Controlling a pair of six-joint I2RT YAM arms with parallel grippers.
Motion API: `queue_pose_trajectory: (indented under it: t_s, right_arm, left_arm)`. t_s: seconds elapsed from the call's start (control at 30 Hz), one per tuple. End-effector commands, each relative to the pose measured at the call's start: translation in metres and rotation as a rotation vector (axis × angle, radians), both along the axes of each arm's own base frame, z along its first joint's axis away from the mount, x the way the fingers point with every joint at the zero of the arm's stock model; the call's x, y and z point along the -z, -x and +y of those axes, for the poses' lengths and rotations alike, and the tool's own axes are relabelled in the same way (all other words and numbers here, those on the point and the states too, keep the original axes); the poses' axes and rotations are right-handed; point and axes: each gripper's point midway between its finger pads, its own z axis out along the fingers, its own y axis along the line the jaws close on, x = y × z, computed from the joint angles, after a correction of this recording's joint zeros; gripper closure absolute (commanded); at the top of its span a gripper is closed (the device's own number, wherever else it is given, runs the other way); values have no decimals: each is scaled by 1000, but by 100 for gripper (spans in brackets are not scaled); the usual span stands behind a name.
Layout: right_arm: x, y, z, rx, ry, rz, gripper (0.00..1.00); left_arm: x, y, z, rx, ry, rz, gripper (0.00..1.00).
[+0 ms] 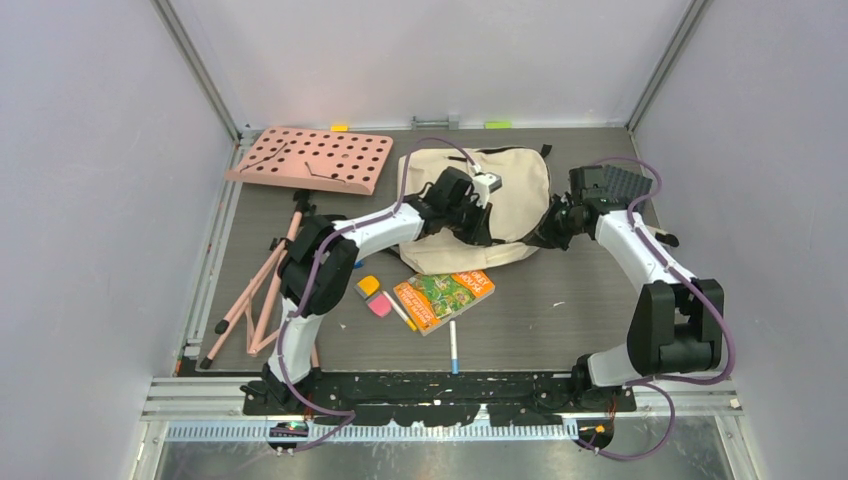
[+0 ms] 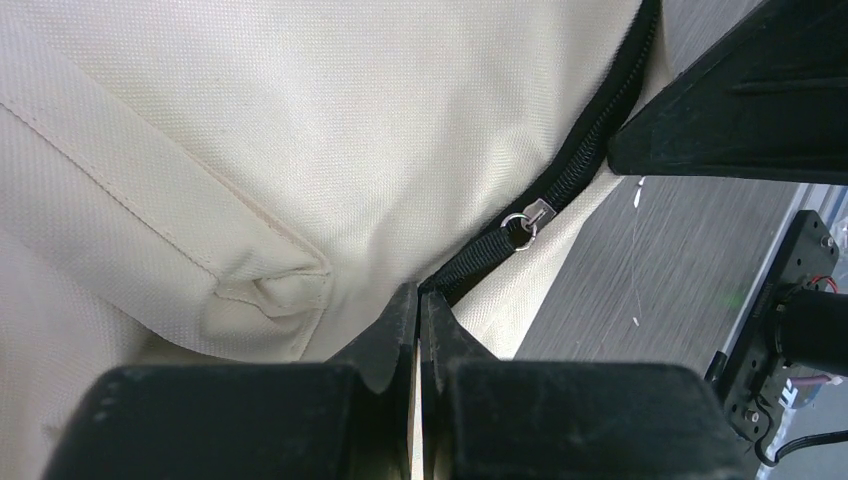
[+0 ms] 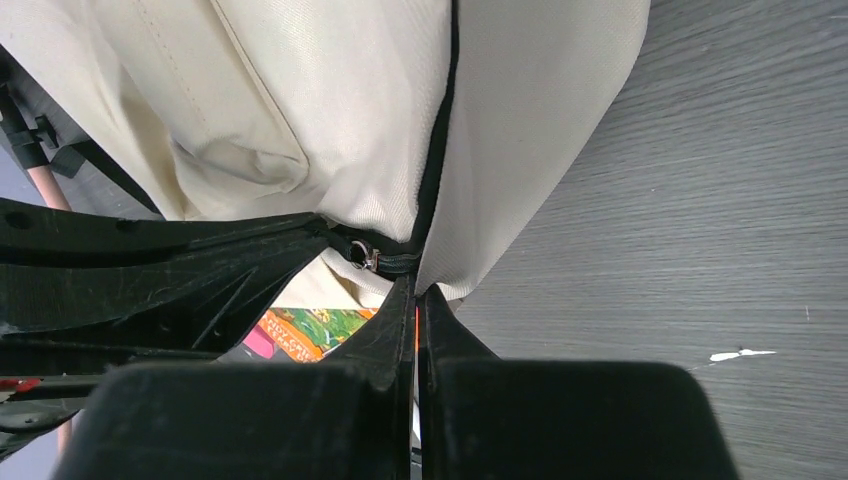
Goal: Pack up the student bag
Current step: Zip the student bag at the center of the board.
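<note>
The student bag (image 1: 510,195), cream fabric with a black zip, lies flat in the middle of the table. My left gripper (image 1: 472,222) is over its left part. In the left wrist view the left gripper (image 2: 420,293) is shut on the black pull tab that leads to the metal zip slider (image 2: 527,218). My right gripper (image 1: 553,230) is at the bag's right edge. In the right wrist view the right gripper (image 3: 415,287) is shut on the bag's zip seam (image 3: 432,180), just beside the slider (image 3: 365,258). The zip runs shut along the cream fabric (image 3: 530,130).
A colourful book (image 1: 443,297) lies in front of the bag, with an orange eraser (image 1: 367,286), a pink eraser (image 1: 380,305), a white pen (image 1: 402,311) and a marker (image 1: 453,347) nearby. The pink perforated board (image 1: 310,158) and pink stand legs (image 1: 262,295) are at the left.
</note>
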Motion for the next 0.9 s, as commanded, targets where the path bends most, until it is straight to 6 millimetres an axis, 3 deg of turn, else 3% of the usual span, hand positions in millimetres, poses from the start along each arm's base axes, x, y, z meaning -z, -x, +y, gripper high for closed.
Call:
queue_pose_trajectory:
  t_s: [0.0,0.1,0.27,0.47,0.87]
  right_arm:
    - [-6,6,-15,1,75,-47,99]
    - [-11,6,-19,21,92,-65,99]
    - [-22,3,-28,58,130,-100,99]
    - [-20,5,-35,79,160,-93,99]
    - [-18,6,-44,98,212,-89,99]
  left_arm:
    - [4,-5,10,-15,-10,10,100]
    - [8,2,14,11,-17,10,100]
    - [22,15,37,16,-100,13,100]
    - [18,35,57,35,-121,2,100]
    - [16,38,85,-28,-209,-33,100]
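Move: The left hand already pinches the zip pull of the student bag; the slider sits about 4 cm to its right, level with it, and the zip's closing end some 2 cm left, 2 cm back and a little below. The orange book lies roughly 12 cm back, 10 cm left and 8 cm down. From the right hand, already gripping the zip seam, that end is about 10 cm left and 2 cm back, slightly below. The left hand drags the pinched zip pull about 6 cm left and back, the right holding the seam. ##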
